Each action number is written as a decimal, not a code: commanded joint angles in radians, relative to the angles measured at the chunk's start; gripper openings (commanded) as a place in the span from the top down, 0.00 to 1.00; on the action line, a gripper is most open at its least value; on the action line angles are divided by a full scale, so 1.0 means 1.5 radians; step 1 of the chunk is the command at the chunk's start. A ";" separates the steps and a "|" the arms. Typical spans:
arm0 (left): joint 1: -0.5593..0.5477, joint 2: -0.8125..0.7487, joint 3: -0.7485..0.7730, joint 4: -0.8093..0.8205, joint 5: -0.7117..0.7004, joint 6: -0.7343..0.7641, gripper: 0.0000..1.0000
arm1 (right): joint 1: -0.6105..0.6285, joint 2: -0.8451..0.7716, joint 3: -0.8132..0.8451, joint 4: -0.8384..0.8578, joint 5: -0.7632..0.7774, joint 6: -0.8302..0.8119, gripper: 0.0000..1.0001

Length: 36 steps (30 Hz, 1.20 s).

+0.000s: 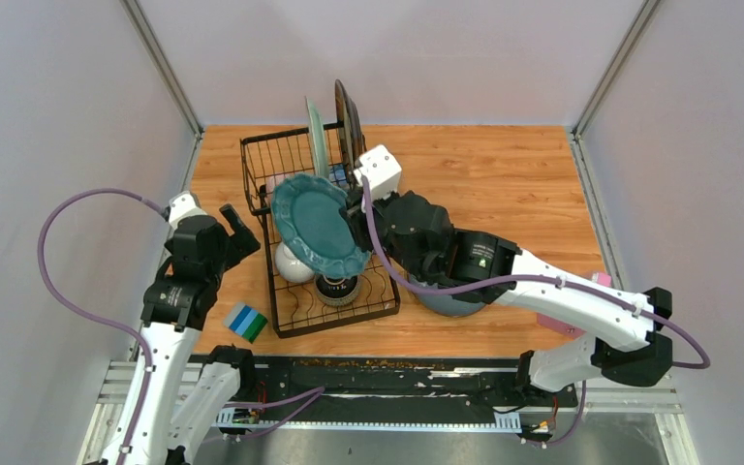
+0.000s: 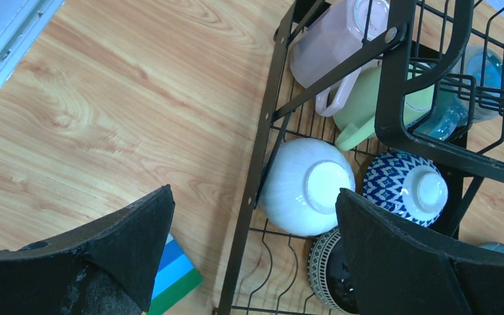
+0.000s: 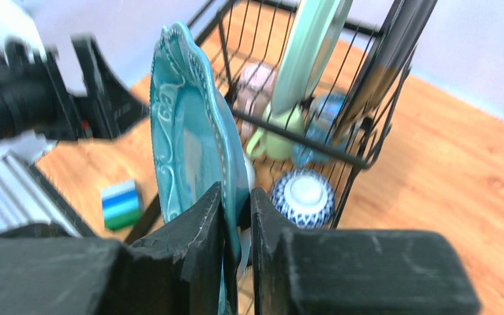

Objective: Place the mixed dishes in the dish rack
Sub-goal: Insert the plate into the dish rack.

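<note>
My right gripper is shut on the rim of a teal plate, which stands on edge. From above, the teal plate hangs tilted over the low tray of the black wire dish rack. A pale green plate and a dark plate stand upright in the taller section. A white bowl, a blue patterned bowl and a dark patterned bowl lie upside down in the tray. A pink mug and a green mug lie in the basket. My left gripper is open and holds nothing, just left of the rack.
A blue-green striped sponge lies on the wood by the rack's front left corner. A grey-blue round dish sits partly hidden under my right arm. Something pink shows behind that arm. Grey walls close in on three sides.
</note>
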 commanded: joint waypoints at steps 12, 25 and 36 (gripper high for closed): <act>0.006 -0.030 -0.030 0.026 0.045 -0.035 0.00 | 0.003 0.254 0.368 0.404 0.237 -0.301 1.00; 0.006 -0.031 -0.039 0.040 0.073 -0.033 0.00 | -0.011 0.481 0.607 0.583 0.272 -0.532 1.00; 0.006 -0.029 -0.046 0.054 0.093 -0.034 0.00 | -0.060 0.556 0.639 0.593 0.274 -0.561 1.00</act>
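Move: The right hand holds the teal plate by its edge; its goal, the free left half of the dish rack's upper tier, lies about 17 cm ahead, 12 cm left and 19 cm below. The pale green plate stands in that tier some 18 cm ahead, 5 cm left and 11 cm below; the dark-rimmed plate about 20 cm ahead, level sideways. The white bowl is 3 cm ahead, 12 cm left, 32 cm below. From the left hand, the goal is about 14 cm ahead, 14 cm right. Up and forward, also leftward, the right hand lifts the teal plate over the rack, gaining some 12 cm of height before levelling off and going on forward, about 15 cm in all, to above the upper tier. Meanwhile its fingers tip upward and swing clockwise, each by some 30 degrees, bringing the plate towards an on-edge stance while keeping their pinch on its rim. The empty, open left hand drifts slightly right. ##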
